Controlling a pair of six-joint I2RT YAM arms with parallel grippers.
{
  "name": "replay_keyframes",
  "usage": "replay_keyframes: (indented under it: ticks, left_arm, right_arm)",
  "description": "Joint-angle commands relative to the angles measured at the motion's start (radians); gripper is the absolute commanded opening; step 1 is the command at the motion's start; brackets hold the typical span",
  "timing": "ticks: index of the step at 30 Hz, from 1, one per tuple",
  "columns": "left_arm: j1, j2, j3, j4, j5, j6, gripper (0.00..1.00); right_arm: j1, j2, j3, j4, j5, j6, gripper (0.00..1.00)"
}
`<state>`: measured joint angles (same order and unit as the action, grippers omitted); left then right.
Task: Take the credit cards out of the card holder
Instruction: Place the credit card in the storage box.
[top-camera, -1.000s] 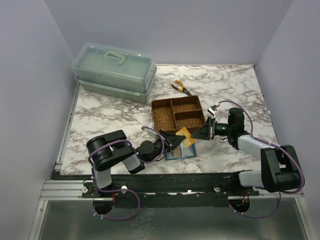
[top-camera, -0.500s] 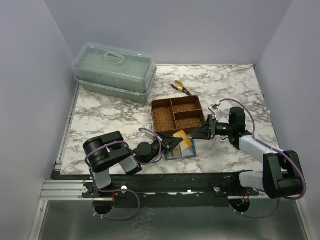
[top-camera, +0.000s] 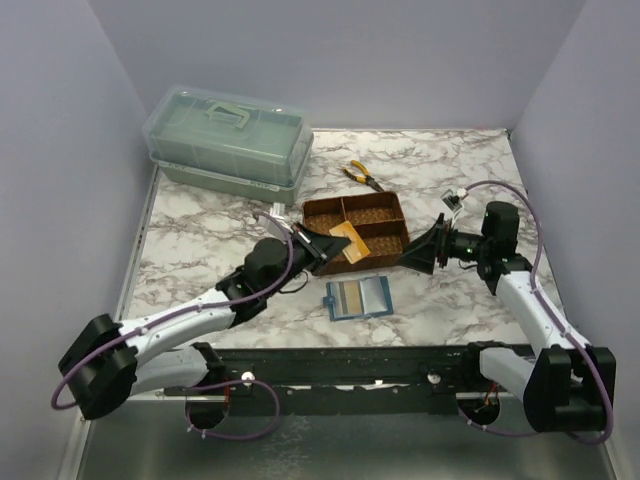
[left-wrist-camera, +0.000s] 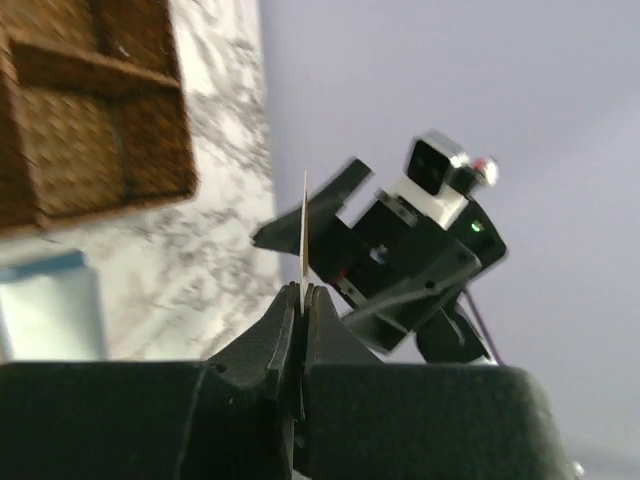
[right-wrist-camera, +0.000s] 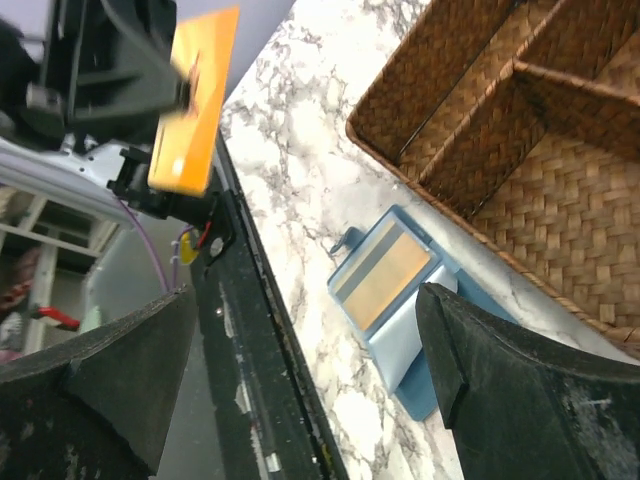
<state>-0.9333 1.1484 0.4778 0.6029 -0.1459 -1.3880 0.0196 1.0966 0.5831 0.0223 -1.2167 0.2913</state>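
Observation:
The teal card holder (top-camera: 358, 297) lies open on the marble, a tan card with a grey stripe (top-camera: 350, 296) still in its left pocket. My left gripper (top-camera: 326, 246) is raised above the table and shut on a yellow-gold credit card (top-camera: 346, 240), held over the near-left corner of the woven tray. In the left wrist view that card (left-wrist-camera: 304, 225) shows edge-on, pinched between the shut jaws of the left gripper (left-wrist-camera: 303, 295). My right gripper (top-camera: 418, 256) hovers right of the tray, open and empty. Its wrist view shows the holder (right-wrist-camera: 400, 295) below and the lifted card (right-wrist-camera: 195, 100).
A brown woven three-compartment tray (top-camera: 355, 199) sits mid-table, just behind the holder. Yellow-handled pliers (top-camera: 362, 176) lie behind it. A green lidded box (top-camera: 228, 145) stands at the back left. Purple walls close in both sides and the back.
My left gripper closed on the yellow card and lifted it away from the holder, up and back over the tray. My right gripper let go, opened wide and drew back to the right.

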Motion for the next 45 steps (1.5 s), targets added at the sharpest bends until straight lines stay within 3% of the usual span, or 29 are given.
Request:
replay_keyframes:
  ticks: [1, 7, 9, 12, 19, 28, 32, 38, 45]
  left_arm:
    - [0.180, -0.073, 0.165, -0.675, 0.153, 0.221, 0.00]
    - [0.377, 0.113, 0.396, -0.804, 0.452, 0.469, 0.00]
    - [0.402, 0.211, 0.481, -0.809, 0.567, 0.572, 0.00]
    - [0.410, 0.342, 0.652, -0.932, 0.602, 0.722, 0.00]
    - [0.410, 0.536, 1.013, -1.291, 0.375, 1.026, 0.00]
    - [0.363, 0.761, 1.327, -1.656, 0.142, 1.510, 0.00]
    - [0.327, 0.879, 1.458, -1.795, 0.049, 1.638, 0.00]
    - [0.280, 0.959, 1.535, -1.788, -0.029, 1.769, 0.00]
    - [0.222, 0.948, 1.518, -1.704, -0.006, 1.890, 0.00]
  right_arm:
    - [-0.032, -0.085, 0.032, -0.160, -0.002, -0.190, 0.99]
    - [-0.092, -0.226, 0.005, -0.174, 0.033, -0.215, 1.00]
    - [-0.114, -0.254, -0.006, -0.165, 0.027, -0.205, 1.00]
    - [-0.131, -0.277, -0.015, -0.159, 0.023, -0.200, 1.00]
    - [-0.152, -0.289, -0.021, -0.153, 0.017, -0.201, 1.00]
    - [-0.175, -0.298, -0.032, -0.132, 0.004, -0.180, 1.00]
    - [-0.196, -0.321, -0.040, -0.125, 0.001, -0.173, 1.00]
    - [-0.224, -0.366, -0.059, -0.107, -0.015, -0.150, 1.00]
    - [-0.241, -0.369, -0.067, -0.091, -0.027, -0.137, 1.00]
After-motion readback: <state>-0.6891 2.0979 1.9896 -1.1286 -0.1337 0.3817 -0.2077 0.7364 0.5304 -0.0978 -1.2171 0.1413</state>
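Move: The left hand already holds the orange card, pointing level towards forward-right. The storage box's long left compartment, where the card is going, lies some 13 cm ahead, 4 cm left and 18 cm below this hand. The box's near right compartment is about 12 cm ahead and 10 cm right, and the open card holder 3 cm back and 5 cm right, both also low on the table. From the right hand, the left compartment is roughly 14 cm ahead, 22 cm left and 15 cm below. Forward and somewhat left, then sinking, the left hand carries the pinched card about 15 cm out over the storage box's left compartment, ending some 9 cm lower; on the way the wrist rolls over by well over 100 degrees until the fingers point down, and they keep their grip. The empty right hand backs off about 5 cm to the right and rises a little, staying wide open. ##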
